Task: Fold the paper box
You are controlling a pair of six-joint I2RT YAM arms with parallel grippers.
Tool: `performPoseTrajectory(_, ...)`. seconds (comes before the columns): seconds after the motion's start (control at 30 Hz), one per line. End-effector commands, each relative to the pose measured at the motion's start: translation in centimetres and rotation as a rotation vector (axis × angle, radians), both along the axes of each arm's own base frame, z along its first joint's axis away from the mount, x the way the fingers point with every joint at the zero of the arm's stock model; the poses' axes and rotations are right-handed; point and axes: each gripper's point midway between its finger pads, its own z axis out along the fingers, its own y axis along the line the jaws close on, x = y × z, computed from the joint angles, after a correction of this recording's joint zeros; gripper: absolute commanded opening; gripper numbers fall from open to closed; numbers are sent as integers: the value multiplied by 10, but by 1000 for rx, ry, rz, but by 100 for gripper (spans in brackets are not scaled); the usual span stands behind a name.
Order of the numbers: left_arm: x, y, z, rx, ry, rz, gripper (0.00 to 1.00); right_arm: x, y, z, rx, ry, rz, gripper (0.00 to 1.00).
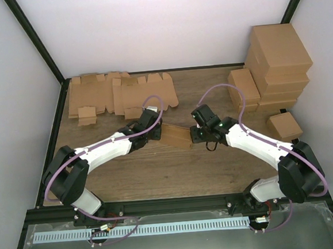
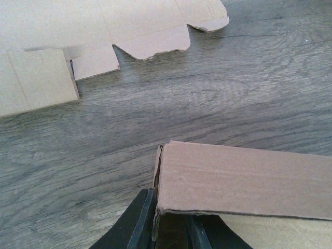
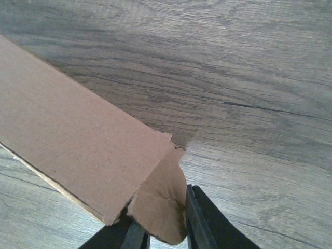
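Observation:
The paper box (image 1: 176, 136) is a partly folded brown oblong piece, held over the middle of the wooden table between both arms. My left gripper (image 1: 155, 133) is at its left end. In the left wrist view the box (image 2: 244, 179) has its end wall between the dark fingers, which stand apart, so the left gripper (image 2: 171, 231) is partly open around it. My right gripper (image 1: 197, 135) is at the right end. In the right wrist view the box (image 3: 72, 135) ends in a rounded end flap (image 3: 161, 205), which fills the gap of the right gripper (image 3: 163, 233) and touches both fingers.
Flat cardboard blanks (image 1: 118, 93) lie at the back left, also seen in the left wrist view as blanks (image 2: 78, 31). Finished boxes (image 1: 277, 64) are stacked at the back right, with one small box (image 1: 285, 125) nearer the right arm. White walls enclose the table.

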Motion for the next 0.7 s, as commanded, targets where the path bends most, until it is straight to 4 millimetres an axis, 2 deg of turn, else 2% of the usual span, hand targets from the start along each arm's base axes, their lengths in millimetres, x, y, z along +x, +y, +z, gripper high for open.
performPoseTrajectory(0.0,-20,8,-30,79,116,-29,17,6,2,7,3,-36,13,14)
performPoseTrajectory(0.13,-20,8,-31,78,117,-28,17,3,7,16,55,-17,0,1)
performPoseTrajectory(0.27,-20,7,-33,77,121,-26,18,1,9,19,92,41,-57,1)
performPoseTrajectory(0.5,-20,7,-34,74,117,-23,18,1,25,25,237,130,-100,1)
performPoseTrajectory(0.67,-20,6,-35,74,118,-23,18,1,28,18,250,205,-167,1)
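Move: The end flap at the right end of the paper box is already between the right hand's open fingers, practically at its hand point. The box's middle lies some 6 cm to the right hand's left, about 2 cm farther out and 2 cm lower; the nearest flat box sheet is about 17 cm ahead and 14 cm to the left. From the left hand the flap is roughly 11 cm to the right and 5 cm nearer the base, about level. Leftward and slightly up, about 1.5 cm, goes the right hand once its fingers have shut from a narrow gap to nearly closed, pinching the right end flap. As it goes, it twists clockwise by some 15 degrees and its fingertips swing a little left and back. The left hand stays put and keeps the box's left end wall between its fingers. ##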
